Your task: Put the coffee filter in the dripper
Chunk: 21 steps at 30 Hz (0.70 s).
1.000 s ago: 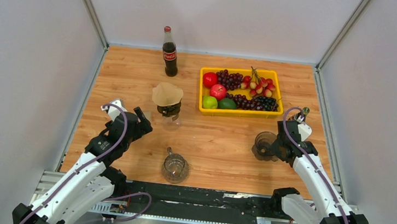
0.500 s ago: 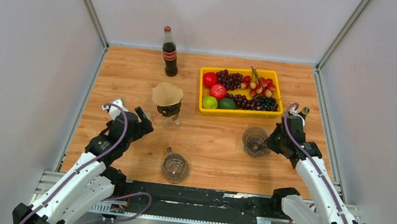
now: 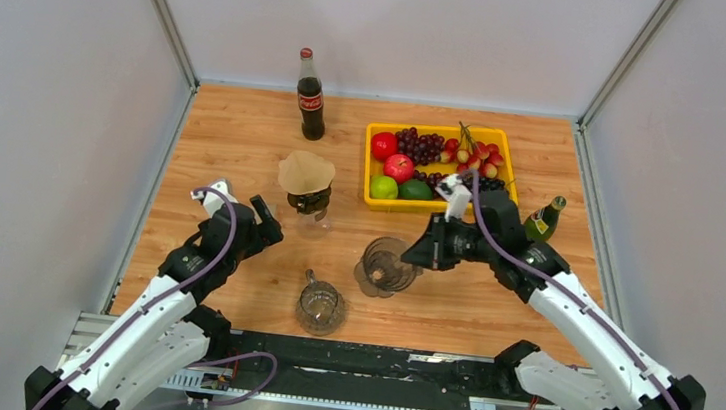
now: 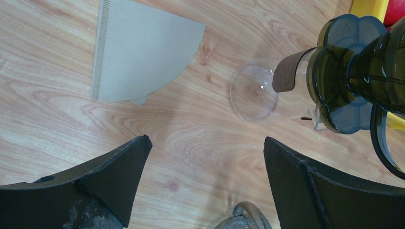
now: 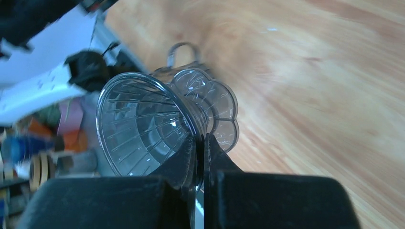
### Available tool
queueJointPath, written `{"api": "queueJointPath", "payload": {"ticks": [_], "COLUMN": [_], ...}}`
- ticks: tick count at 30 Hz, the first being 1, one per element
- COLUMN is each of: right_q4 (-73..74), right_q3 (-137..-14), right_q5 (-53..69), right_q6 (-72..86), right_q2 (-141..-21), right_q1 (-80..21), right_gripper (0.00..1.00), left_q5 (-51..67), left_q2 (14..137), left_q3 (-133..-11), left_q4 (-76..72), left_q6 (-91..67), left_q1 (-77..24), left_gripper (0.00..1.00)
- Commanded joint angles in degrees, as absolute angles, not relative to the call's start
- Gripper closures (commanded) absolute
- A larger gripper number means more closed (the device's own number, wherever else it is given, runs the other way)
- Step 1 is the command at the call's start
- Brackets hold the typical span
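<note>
The brown paper coffee filter sits in a dark dripper at the table's middle left, on a clear glass vessel with a dark band. In the left wrist view another filter lies flat at the upper left. My right gripper is shut on the wall of the smoky clear dripper, which is tilted near the table's middle. The right wrist view shows both fingers pinching the dripper's wall. My left gripper stands open and empty, left of the vessel. The dark dripper, an olive one, is at the right of the left wrist view.
A glass mug stands near the front edge. A cola bottle is at the back, and a yellow tray of fruit at the back right. A green bottle stands right of the tray. Grey walls close in both sides.
My right gripper shut on the dripper and carried it left, from the right side to the table's middle, tilting it. The left arm barely moved.
</note>
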<state>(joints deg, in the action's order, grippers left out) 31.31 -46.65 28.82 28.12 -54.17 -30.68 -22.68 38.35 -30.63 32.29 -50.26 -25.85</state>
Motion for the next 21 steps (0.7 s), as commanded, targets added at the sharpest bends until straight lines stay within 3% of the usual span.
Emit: {"api": "queueJointPath", "payload": {"ticks": [1,8,21], "right_q4": [24.6,23.2,23.2], "right_q3": [-53.7,-60.9,-67.7], "right_q5": [30.5,25.6,23.0], "right_q6": [26.5,24.8,23.6], "right_q2": [-58.6,-69.6,-81.3], "right_q1": [-41.5,-52.0,-57.3], "right_gripper": [1.00,1.00,1.00], "left_q5": [-22.1,-22.4,-23.2], "left_q2": [38.7,39.5,38.3], "left_q3": [-31.9,-32.1,-31.8], "left_q4": [30.8,32.7,34.7], "left_q6": [-51.0,-52.7,-54.1], "left_q1": [-25.8,-24.9,-24.6], "left_gripper": [0.00,0.00,0.00]}}
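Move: My right hand already grips the clear dripper by its rim. The glass server it is bound for stands about 18 cm to its left, some 8 cm back and 14 cm below. The amber dripper, with the filter already in it, is about 21 cm to the left and 10 cm ahead of this hand, 7 cm lower; the fruit tray is some 25 cm ahead, 6 cm to the right and 19 cm below. From my left hand the glass server lies about 14 cm back, 14 cm to the right and 8 cm below. I sweep my right hand about 13 cm left and 4 cm back towards the glass server, swinging it some 25 degrees counter-clockwise and keeping the clear dripper's rim pinched. The path arcs: up a couple of centimetres first, then down about 3 cm, slowing as the dripper comes in over the server. ##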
